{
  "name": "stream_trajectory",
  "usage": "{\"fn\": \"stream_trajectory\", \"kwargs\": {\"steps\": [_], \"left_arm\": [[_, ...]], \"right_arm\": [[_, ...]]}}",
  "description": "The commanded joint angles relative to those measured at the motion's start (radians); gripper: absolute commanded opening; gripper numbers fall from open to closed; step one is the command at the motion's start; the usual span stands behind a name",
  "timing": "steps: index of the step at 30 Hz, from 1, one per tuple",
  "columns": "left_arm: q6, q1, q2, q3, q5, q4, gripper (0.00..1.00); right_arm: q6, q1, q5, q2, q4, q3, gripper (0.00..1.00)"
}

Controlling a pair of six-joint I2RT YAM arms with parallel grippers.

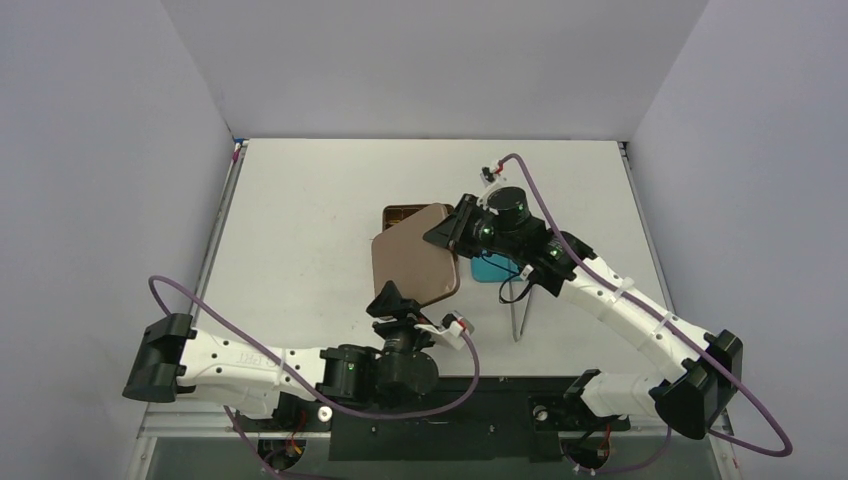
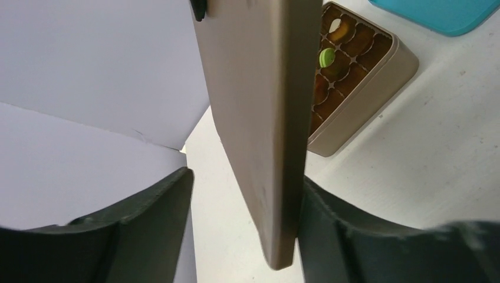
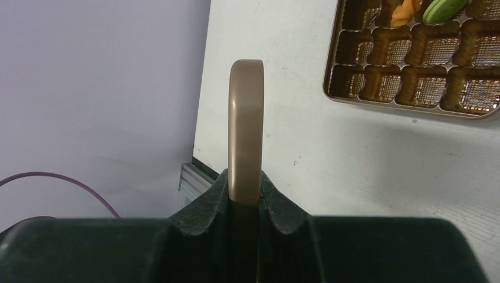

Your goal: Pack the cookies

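Observation:
The cookies lie in the gold compartment tin [image 2: 377,71]: a green cookie [image 2: 326,57] and tan and orange ones. From the right wrist view, the green cookie [image 3: 441,8] and an orange cookie [image 3: 401,10] show in the tin [image 3: 377,101]. The tin's brown-gold lid [image 1: 415,255] hangs tilted over the tin [image 1: 398,212], covering most of it. My right gripper [image 1: 452,232] is shut on the lid's far edge [image 3: 246,135]. My left gripper [image 1: 392,300] is open around the lid's near edge [image 2: 253,118]; the lid leans on one finger [image 2: 330,230], the other stands apart.
A teal dish [image 1: 495,268] sits right of the tin, under the right arm; its rim [image 2: 442,12] shows in the left wrist view. Long metal tweezers [image 1: 520,312] lie on the table near the front. White walls enclose the table on three sides.

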Motion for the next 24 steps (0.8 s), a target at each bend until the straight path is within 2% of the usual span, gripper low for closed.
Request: {"fn": "stream_trajectory", "kwargs": {"steps": [1,9,16,20,24], "left_arm": [[-0.064,-0.004,-0.057,0.01,-0.007,-0.002,0.64],[-0.211,-0.004,-0.127,0.024,0.144,-0.12,0.99],[-0.364,0.047,-0.169,0.05,0.36,-0.22,0.97],[-0.503,0.186,-0.237,0.044,0.569,-0.248,0.97],[-0.563,0.336,-0.324,0.015,0.74,-0.213,0.97]], "right_arm": [[-0.032,-0.021,0.0,-0.031,0.031,-0.003,0.0],[-0.068,-0.054,0.005,-0.054,0.024,-0.008,0.0],[-0.137,-0.104,0.02,-0.095,0.007,-0.03,0.0],[-0.178,-0.139,0.004,-0.112,0.004,-0.057,0.0],[-0.209,-0.164,0.003,-0.133,0.021,-0.094,0.0]]}}
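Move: From the right hand, which already grips the lid by its far right edge, the box lies about 12 cm ahead, 4 cm left and some 25 cm below; the blue tray is roughly 11 cm ahead, 19 cm right and 28 cm below, the tongs 2 cm back, 21 cm right and 27 cm below. From the left hand, the lid's middle is about 7 cm ahead, 6 cm right and 2 cm higher, and the box 20 cm ahead, 6 cm right, 21 cm below. The right hand keeps its pinch on the lid and carries it about 5 cm to the right and a little forward, slowly at first and then faster, almost level above the box and towards the blue tray's side. Meanwhile the left hand, its fingers already half apart around the lid's near corner, opens them fully and comes free, easing back and down, then forward a little to end some 2 cm lower, while its wrist tips down about 25 degrees and rolls its left side down as much. ##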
